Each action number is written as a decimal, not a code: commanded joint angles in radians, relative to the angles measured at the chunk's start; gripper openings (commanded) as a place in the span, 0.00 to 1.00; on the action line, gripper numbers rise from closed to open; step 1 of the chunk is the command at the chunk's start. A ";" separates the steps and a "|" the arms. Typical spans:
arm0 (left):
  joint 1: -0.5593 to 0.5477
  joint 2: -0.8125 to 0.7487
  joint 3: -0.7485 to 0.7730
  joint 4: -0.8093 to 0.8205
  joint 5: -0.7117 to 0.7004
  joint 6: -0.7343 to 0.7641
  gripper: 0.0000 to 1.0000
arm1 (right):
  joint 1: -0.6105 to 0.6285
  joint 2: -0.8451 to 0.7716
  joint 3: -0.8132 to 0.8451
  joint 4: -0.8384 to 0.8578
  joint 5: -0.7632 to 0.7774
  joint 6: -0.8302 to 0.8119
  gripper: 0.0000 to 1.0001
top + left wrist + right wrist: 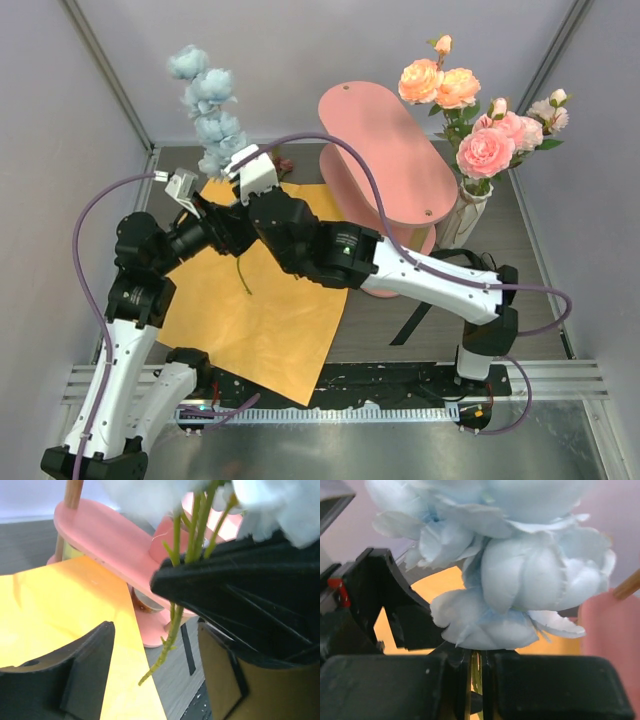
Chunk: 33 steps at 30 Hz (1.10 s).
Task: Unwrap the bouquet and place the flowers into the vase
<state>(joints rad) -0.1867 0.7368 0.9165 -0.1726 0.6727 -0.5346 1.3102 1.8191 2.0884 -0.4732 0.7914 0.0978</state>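
The orange paper (pixel 262 322) lies flat and unfolded on the table, so the bouquet is unwrapped. A pale blue flower (pixel 207 108) stands upright above it, and its green stem (pixel 172 629) hangs free over the paper's edge. My right gripper (pixel 232 183) is shut on that stem just under the blooms (pixel 520 580), the jaws tight on it (pixel 476 680). Right beside it my left gripper (pixel 203 205) is open, its fingers (pixel 85 672) standing apart on either side of the stem without touching it. The cream vase (pixel 470 215) at the right holds several peach-pink roses (pixel 485 150).
A pink oval shelf (pixel 385 150) stands between the paper and the vase, close behind the stem (pixel 110 540). A black ribbon strip (pixel 412 322) lies on the table under the right arm. A small dark red bloom (pixel 284 162) lies by the paper's far edge.
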 commanded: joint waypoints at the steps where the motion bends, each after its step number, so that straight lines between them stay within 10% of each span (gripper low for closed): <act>1: -0.003 -0.066 0.019 0.038 0.019 0.024 0.74 | 0.046 -0.229 -0.191 0.221 -0.137 -0.399 0.01; 9: -0.003 -0.091 0.030 0.021 0.051 0.059 0.87 | 0.044 -0.702 -0.462 0.505 -0.386 -0.480 0.01; 19: -0.003 -0.060 0.015 0.031 0.047 0.053 0.88 | 0.044 -1.118 -0.504 0.351 -0.377 -0.455 0.01; 33: -0.003 -0.031 0.012 0.071 0.061 0.015 0.88 | 0.044 -1.253 -0.742 0.467 0.232 -0.854 0.01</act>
<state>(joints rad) -0.1890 0.7155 0.9195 -0.1463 0.7162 -0.5152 1.3540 0.5701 1.3811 -0.1131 0.8352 -0.5632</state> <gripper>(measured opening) 0.880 0.099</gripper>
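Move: The right gripper already has the blue flowers. From it, the vase's middle lies about 45 cm to the right, 13 cm ahead and some 30 cm below; the pink shelf, in between, sits about 24 cm right, 15 cm ahead and 23 cm lower. The black ribbon is on the table roughly 44 cm right, level fore-and-aft, 41 cm down. From the left gripper the vase is some 44 cm right, 15 cm ahead, 25 cm below. Open the left gripper wider around the blue flowers' stem, draw it a few centimetres back and up, then ease it partway forward and down again. Keep the right gripper shut on the stem and sweep the flowers about 40 cm right, backing and rising first, then sinking and coming a little forward on the vase's near side; finish with the fingers tipped up some 30 degrees. ##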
